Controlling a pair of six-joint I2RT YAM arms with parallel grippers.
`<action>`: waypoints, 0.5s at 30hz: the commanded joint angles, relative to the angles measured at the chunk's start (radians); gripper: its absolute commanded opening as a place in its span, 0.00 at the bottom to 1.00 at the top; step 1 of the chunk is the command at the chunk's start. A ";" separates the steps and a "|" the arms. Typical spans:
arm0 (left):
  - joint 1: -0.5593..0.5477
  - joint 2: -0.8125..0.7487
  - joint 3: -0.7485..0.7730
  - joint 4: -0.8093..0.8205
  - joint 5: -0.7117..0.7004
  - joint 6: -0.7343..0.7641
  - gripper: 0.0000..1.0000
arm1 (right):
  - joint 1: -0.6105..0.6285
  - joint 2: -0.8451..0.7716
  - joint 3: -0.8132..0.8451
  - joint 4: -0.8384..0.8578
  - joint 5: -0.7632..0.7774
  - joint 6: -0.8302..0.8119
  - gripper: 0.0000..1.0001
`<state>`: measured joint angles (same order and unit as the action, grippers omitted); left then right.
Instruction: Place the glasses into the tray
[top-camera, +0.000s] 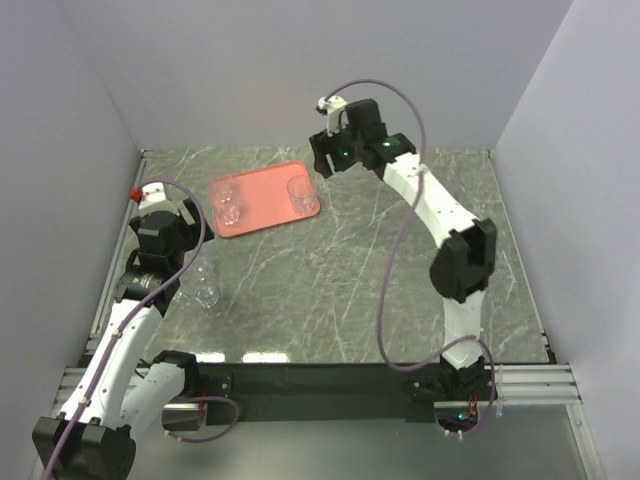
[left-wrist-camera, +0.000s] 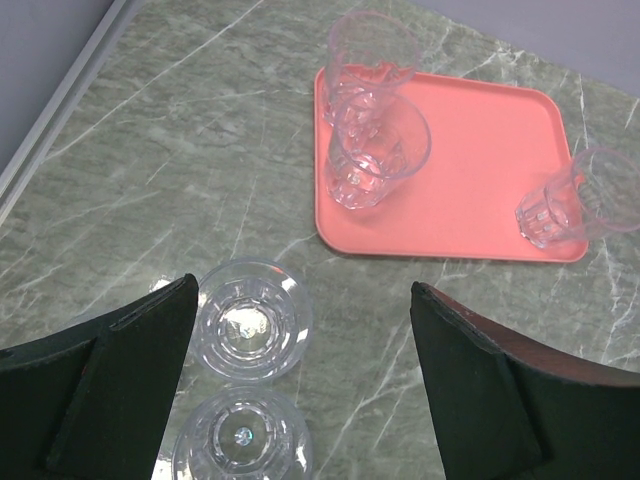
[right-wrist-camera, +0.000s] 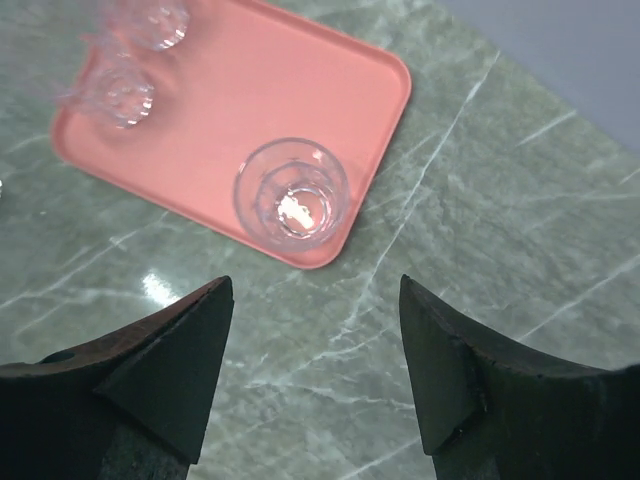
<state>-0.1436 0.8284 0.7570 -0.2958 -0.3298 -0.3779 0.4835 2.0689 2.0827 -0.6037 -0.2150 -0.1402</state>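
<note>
The salmon-red tray (top-camera: 265, 195) lies at the back left of the table and holds three clear glasses: two at its left end (top-camera: 222, 189) (top-camera: 231, 211) and one at its right end (top-camera: 299, 192). At least three more glasses (top-camera: 200, 270) (top-camera: 207, 293) stand together on the table near the left arm. My left gripper (top-camera: 180, 235) is open and empty above them; in the left wrist view (left-wrist-camera: 303, 287) the nearer glasses (left-wrist-camera: 250, 318) (left-wrist-camera: 242, 440) sit by the left finger. My right gripper (top-camera: 328, 162) is open and empty, just off the tray's right end (right-wrist-camera: 316, 282), with a glass (right-wrist-camera: 290, 192) ahead of it.
Grey-white walls enclose the marble table on the left, back and right. The left wall's rail (left-wrist-camera: 60, 110) runs close beside the left arm. The tray (right-wrist-camera: 260, 90) has bare floor in its middle.
</note>
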 joint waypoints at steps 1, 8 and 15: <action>0.004 -0.018 -0.007 0.047 0.012 0.013 0.93 | -0.022 -0.176 -0.165 0.041 -0.113 -0.067 0.75; 0.006 0.026 0.047 0.006 0.110 -0.085 0.93 | -0.063 -0.475 -0.530 0.067 -0.245 -0.142 0.75; 0.007 0.139 0.108 -0.104 0.163 -0.269 0.89 | -0.137 -0.706 -0.832 0.110 -0.273 -0.190 0.75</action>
<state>-0.1425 0.9306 0.8070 -0.3580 -0.2028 -0.5289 0.3855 1.4513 1.3067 -0.5423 -0.4492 -0.2924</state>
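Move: The glass just set down in the tray's near right corner stands some 4 cm ahead of the empty right hand, 7 cm to its left and 18 cm below; the tray's middle is about 8 cm ahead and 17 cm left of that hand. From the left hand, the farthest loose glass stands roughly 2 cm ahead, 1 cm left and 17 cm down, with a second glass about 8 cm behind that glass and 2 cm to its right. The glass in the tray's right corner is left standing as the right hand, already clear and still open, draws back about 15 cm and 8 cm to the right, away from the tray, rising slightly before sinking over bare table and turning about 10 degrees counter-clockwise. Late on, the open left hand eases some 3 cm right and a little down above the loose glasses, its left side dipping and its fingertips tipping down. ##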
